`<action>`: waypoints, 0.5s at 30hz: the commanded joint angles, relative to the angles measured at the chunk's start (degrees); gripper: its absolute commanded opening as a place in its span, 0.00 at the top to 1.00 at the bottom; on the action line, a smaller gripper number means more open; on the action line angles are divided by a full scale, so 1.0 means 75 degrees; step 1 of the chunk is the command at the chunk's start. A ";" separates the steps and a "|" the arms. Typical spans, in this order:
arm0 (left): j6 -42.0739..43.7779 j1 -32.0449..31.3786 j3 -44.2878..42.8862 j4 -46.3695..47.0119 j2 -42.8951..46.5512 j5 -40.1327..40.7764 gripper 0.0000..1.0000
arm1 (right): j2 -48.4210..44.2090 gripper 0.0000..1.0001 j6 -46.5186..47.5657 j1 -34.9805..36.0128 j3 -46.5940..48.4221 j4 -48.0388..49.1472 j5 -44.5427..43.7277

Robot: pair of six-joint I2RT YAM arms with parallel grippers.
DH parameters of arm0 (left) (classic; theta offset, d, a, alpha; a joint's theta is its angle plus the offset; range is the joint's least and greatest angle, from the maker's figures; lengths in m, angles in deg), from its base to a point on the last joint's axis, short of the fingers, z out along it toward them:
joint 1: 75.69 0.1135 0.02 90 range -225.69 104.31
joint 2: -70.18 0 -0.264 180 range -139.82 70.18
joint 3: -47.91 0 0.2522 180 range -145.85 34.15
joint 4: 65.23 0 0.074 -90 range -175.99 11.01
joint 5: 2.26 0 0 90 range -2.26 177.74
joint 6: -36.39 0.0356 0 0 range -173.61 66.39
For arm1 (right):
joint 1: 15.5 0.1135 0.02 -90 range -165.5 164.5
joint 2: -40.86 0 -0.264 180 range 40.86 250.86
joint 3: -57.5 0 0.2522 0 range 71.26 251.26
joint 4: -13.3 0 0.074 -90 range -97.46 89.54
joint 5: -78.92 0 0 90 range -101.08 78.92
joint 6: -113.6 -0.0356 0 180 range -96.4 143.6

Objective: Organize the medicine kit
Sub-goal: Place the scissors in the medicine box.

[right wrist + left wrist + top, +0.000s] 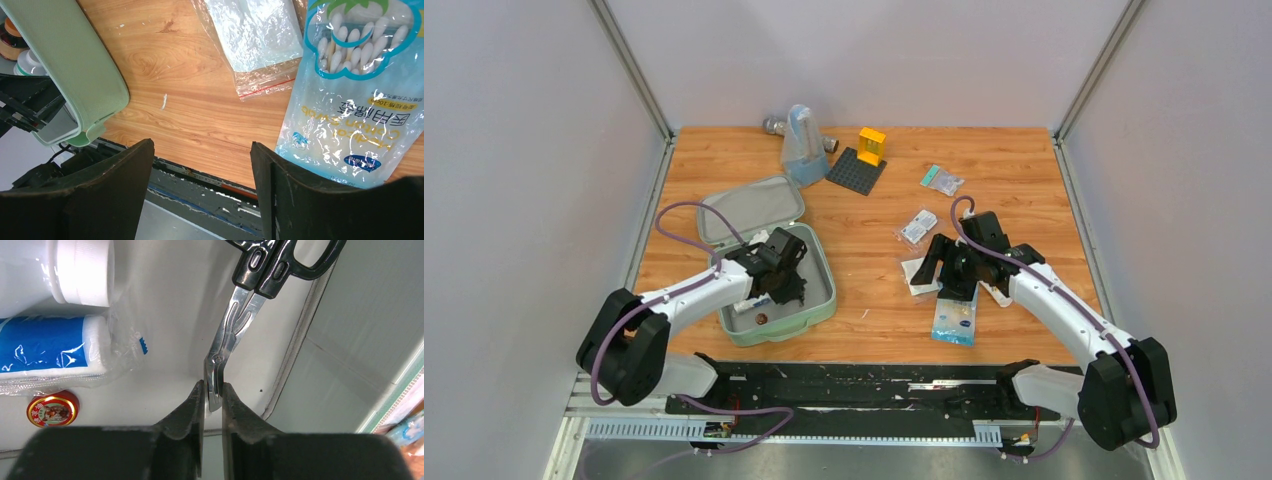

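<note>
The medicine kit's mint-green tray (824,300) lies open at the front left, with its lid (749,210) flat behind it. My left gripper (789,285) reaches into the tray. In the left wrist view it (213,390) is shut on the blade tip of black-handled scissors (235,320) over the tray floor (165,315). A blue-and-white wrapped roll (50,350), a white bottle (80,270) and a small red tin (52,408) lie in the tray. My right gripper (954,295) hovers open over the table. Nothing sits between its fingers (201,150); a cotton swab pouch (350,100) lies just to their right.
A clear zip bag (255,35) lies beside the swab pouch (955,320). Small packets (917,227) (942,180) lie farther back. At the back stand a dark grey baseplate (856,170) with a yellow block (871,145) and a translucent bluish pouch (802,145). The black front rail (874,385) borders the table.
</note>
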 commanded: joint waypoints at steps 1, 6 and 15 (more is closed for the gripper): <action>-0.0079 0.0029 -0.0203 0.0305 0.0110 0.0110 0.68 | -0.0061 0.27 0.0159 0.0025 0.0288 -0.0039 -0.0147; -0.0014 0.0034 -0.0133 0.0392 0.0352 0.0105 0.37 | -0.0119 0.26 0.0205 0.0018 0.0318 -0.0115 -0.0282; 0.0450 0.0036 -0.0245 0.0141 0.1021 0.0182 0.17 | -0.0417 0.21 0.0112 0.0017 0.0370 -0.0331 -0.1095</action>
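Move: The left hand is already inside the medicine box, its fingers just above the floor and shut on the scissors' blade tips. The box's middle lies about 4 cm left and 2 cm ahead, the scissors' middle some 6 cm ahead and 2 cm left. About 9 cm left and 2 cm back is the bandage roll; the red tin is 7 cm left and 5 cm back. From the right hand the box is some 25 cm left, level fore and aft, about 6 cm lower. The left fingers let go of the scissors' blade tips, spreading from nearly shut to wide open. They stay almost in place at first, then the hand lifts about 2 cm off the box floor, easing less than a centimetre forward and to the right, with the fingers tipping up a few degrees. ##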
